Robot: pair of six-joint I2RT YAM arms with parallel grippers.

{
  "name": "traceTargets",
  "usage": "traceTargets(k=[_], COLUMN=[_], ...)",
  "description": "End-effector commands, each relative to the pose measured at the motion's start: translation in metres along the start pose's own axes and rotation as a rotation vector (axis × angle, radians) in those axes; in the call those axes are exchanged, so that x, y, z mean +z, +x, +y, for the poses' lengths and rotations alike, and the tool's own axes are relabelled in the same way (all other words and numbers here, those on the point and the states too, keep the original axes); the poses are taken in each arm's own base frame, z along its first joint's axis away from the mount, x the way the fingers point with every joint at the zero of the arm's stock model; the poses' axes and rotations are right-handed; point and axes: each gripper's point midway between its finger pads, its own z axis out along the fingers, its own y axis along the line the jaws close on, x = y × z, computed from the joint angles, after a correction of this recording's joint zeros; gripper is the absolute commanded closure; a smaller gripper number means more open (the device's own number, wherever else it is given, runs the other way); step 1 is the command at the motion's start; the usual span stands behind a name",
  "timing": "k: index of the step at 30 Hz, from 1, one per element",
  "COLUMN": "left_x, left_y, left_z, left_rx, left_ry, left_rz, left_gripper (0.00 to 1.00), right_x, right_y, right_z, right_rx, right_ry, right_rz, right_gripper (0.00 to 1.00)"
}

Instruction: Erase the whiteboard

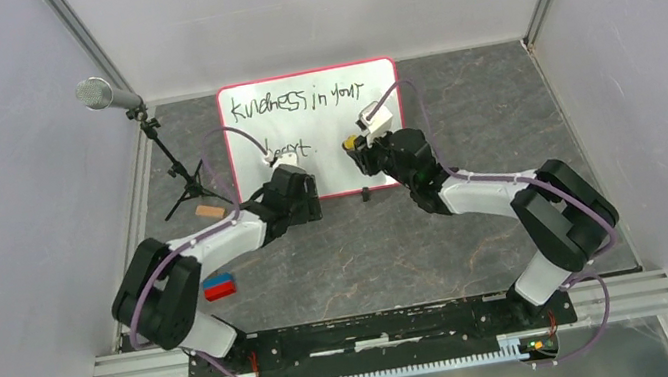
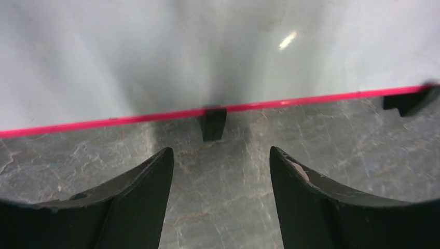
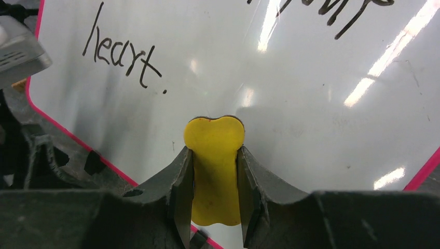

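Observation:
The whiteboard (image 1: 316, 131) stands upright at the back of the table, with a thin pink rim and black handwriting on it. My right gripper (image 1: 356, 147) is in front of its lower middle, shut on a yellow eraser (image 3: 215, 135) that hangs just in front of or on the white surface (image 3: 290, 78), right of the word "heart". My left gripper (image 2: 220, 155) is open and empty over the stone table, just short of the board's lower pink edge. A black foot (image 2: 214, 122) is straight ahead of it. In the top view the left gripper (image 1: 293, 200) covers that edge.
A microphone (image 1: 107, 93) on a black tripod (image 1: 188, 186) stands left of the board. A small tan piece (image 1: 210, 211) lies near the tripod's feet. A red and blue block (image 1: 219, 286) sits by the left arm. A second black foot (image 1: 364, 194) shows between the arms.

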Motion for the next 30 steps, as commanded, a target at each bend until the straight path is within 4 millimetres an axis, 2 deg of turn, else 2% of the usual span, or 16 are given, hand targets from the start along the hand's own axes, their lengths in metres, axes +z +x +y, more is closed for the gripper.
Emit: traceTargets(k=[1,6,11,14,17,22,27,30], left_x=[0.016,0.026,0.036,0.038,0.034,0.025,0.016,0.006], left_y=[-0.034,-0.036,-0.031,-0.026,-0.021,-0.007,0.002,0.000], left_z=[-0.008,-0.004,-0.006,-0.015,-0.029,-0.056,-0.084,-0.084], left_rx=[-0.003,0.036,0.066,0.072,0.097,0.113,0.098,0.082], left_ry=[-0.045,-0.092,-0.100,-0.071,-0.063,-0.032,0.037,0.054], left_rz=[-0.084,-0.076,-0.042,-0.024,-0.030,-0.038,-0.029,-0.029], left_gripper=[0.28,0.38,0.55,0.70,0.72,0.83,0.83,0.70], right_x=[-0.012,-0.014,-0.013,-0.014,-0.012,-0.007,-0.006,-0.004], right_y=[-0.039,-0.037,-0.035,-0.033,-0.030,-0.028,-0.025,-0.025], right_z=[0.002,0.001,-0.002,-0.008,-0.011,-0.011,-0.009,-0.007], right_rx=[-0.052,-0.058,-0.062,-0.099,-0.118,-0.125,-0.126,-0.127], right_ry=[-0.022,-0.020,-0.003,0.022,0.040,0.035,0.022,0.016], right_rz=[-0.135,-0.135,-0.129,-0.117,-0.101,-0.088,-0.081,-0.077], right_gripper=[0.87,0.87,0.87,0.87,0.87,0.87,0.87,0.87])
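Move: The left clip on the whiteboard's near edge lies about 3 cm ahead of the left hand's open fingers and 3 cm below, level sideways. The right clip is also 3 cm ahead but some 14 cm to the right; the word "heart" is about 15 cm ahead and 1 cm to the left. From the right hand, already holding the yellow eraser above the board, the left clip lies roughly 9 cm back, 12 cm left and 13 cm down. Left hand eases forward and down, pinches the left clip, then drags about 5 cm right and 3 cm back. ##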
